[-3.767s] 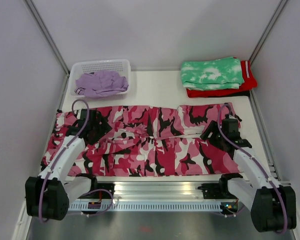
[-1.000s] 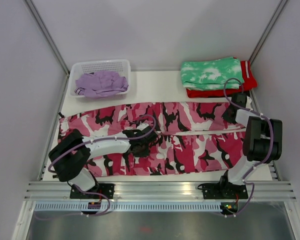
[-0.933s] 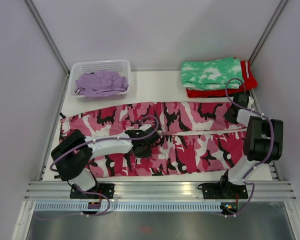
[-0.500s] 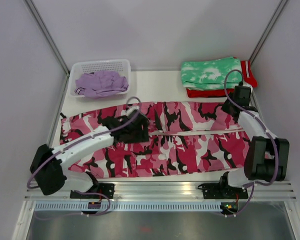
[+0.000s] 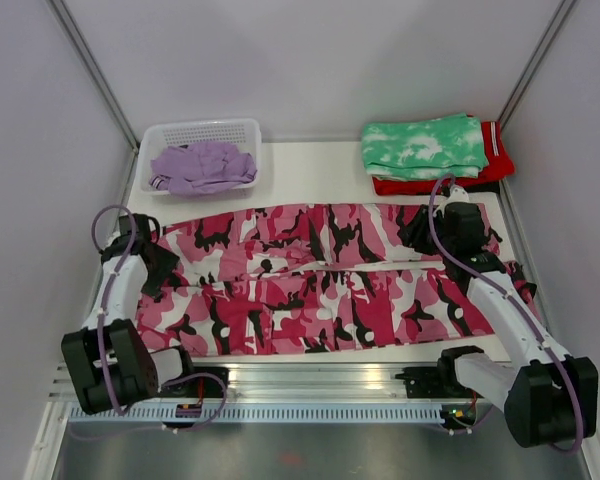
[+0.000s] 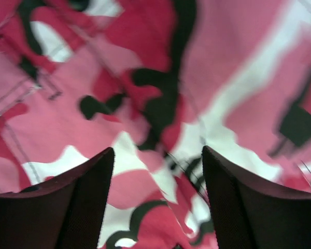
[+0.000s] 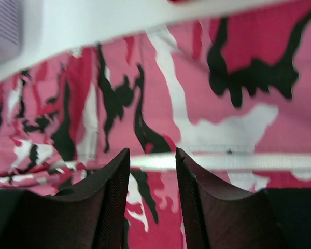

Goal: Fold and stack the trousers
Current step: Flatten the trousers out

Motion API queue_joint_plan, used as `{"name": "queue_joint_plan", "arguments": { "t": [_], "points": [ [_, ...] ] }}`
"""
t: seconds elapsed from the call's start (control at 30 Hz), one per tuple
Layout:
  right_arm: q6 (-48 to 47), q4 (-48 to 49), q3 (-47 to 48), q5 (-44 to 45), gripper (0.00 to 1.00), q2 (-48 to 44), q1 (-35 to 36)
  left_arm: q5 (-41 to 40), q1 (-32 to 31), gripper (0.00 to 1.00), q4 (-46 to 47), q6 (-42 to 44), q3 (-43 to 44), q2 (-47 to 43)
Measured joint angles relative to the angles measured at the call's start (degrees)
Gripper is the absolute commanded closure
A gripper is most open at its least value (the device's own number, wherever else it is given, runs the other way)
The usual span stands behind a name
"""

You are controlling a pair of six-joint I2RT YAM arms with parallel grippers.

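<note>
The pink, white and black camouflage trousers (image 5: pixel 320 275) lie flat across the table in two long bands with a thin pale line between them. My left gripper (image 5: pixel 163 270) hangs over their left end, open, with only camouflage cloth (image 6: pixel 160 104) beneath the spread fingers (image 6: pixel 88 192). My right gripper (image 5: pixel 427 230) is over the far right part of the trousers (image 7: pixel 238 93), open, with nothing between its fingers (image 7: pixel 111 192). The lilac trousers (image 5: pixel 202 166) lie crumpled in the white basket (image 5: pixel 245 130) at the back left.
A folded green-and-white tie-dye garment (image 5: pixel 423 146) lies on a folded red garment (image 5: pixel 492 168) at the back right. Grey walls close in the left, right and back sides. A metal rail (image 5: pixel 310 378) runs along the near edge.
My left gripper let go at the middle of the camouflage trousers and swung back to their left end. My right gripper opened and came off the far right edge, inward over the cloth.
</note>
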Motion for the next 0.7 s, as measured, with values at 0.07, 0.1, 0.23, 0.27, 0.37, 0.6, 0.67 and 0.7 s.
{"name": "queue_joint_plan", "arguments": {
  "t": [0.07,0.1,0.23,0.27,0.37,0.6,0.67,0.7],
  "points": [
    [0.5,-2.3,-2.6,0.6,0.5,-0.7,0.0,0.1,3.2,0.33,0.0,-0.6,-1.1,2.4],
    [0.7,-3.7,-3.7,1.1,0.49,-0.9,0.0,0.1,4.2,0.35,0.2,-1.0,-1.3,4.1],
    [1.9,-8.4,-5.2,3.6,0.45,-1.5,0.0,-0.1,5.1,0.43,3.1,-2.4,-1.4,11.6],
    [2.4,-9.0,-5.2,4.2,0.42,-1.7,0.0,-0.5,5.2,0.45,3.8,-2.6,-1.3,13.6],
    [3.8,-10.1,-5.2,6.4,0.36,-3.0,0.0,-0.9,6.0,0.46,3.8,-2.8,0.7,17.4],
    [6.2,-12.1,-5.3,10.8,0.28,-3.1,0.0,-3.4,7.9,0.48,3.8,-2.6,6.7,22.9],
    [6.8,-12.0,-5.5,11.9,0.24,-3.0,0.0,-4.4,8.2,0.48,4.2,-2.0,9.1,24.7],
    [7.3,-12.0,-5.7,12.5,0.18,-3.0,0.0,-4.8,8.3,0.48,4.6,-1.6,10.2,25.5]
  ]
}}
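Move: The trousers' buttoned waistband lies about 5 cm ahead of my left hand, 10 cm to its left and 7 cm below. The basket with the purple cloth is some 32 cm ahead and 7 cm to the right of that hand. From my right hand, the gap between the trouser legs is roughly 3 cm ahead, level sideways and 15 cm below. The green folded cloth sits about 25 cm ahead of my right hand and 9 cm to its right. My left hand sinks about 6 cm to just over the trousers, then sweeps low to the left and forward towards the waistband, turning about 10 degrees counter-clockwise and half closing its fingers. My right hand lowers some 6 cm over the legs while drawing back and right, tips further down, turns clockwise and spreads its fingers, still clear of the cloth. ##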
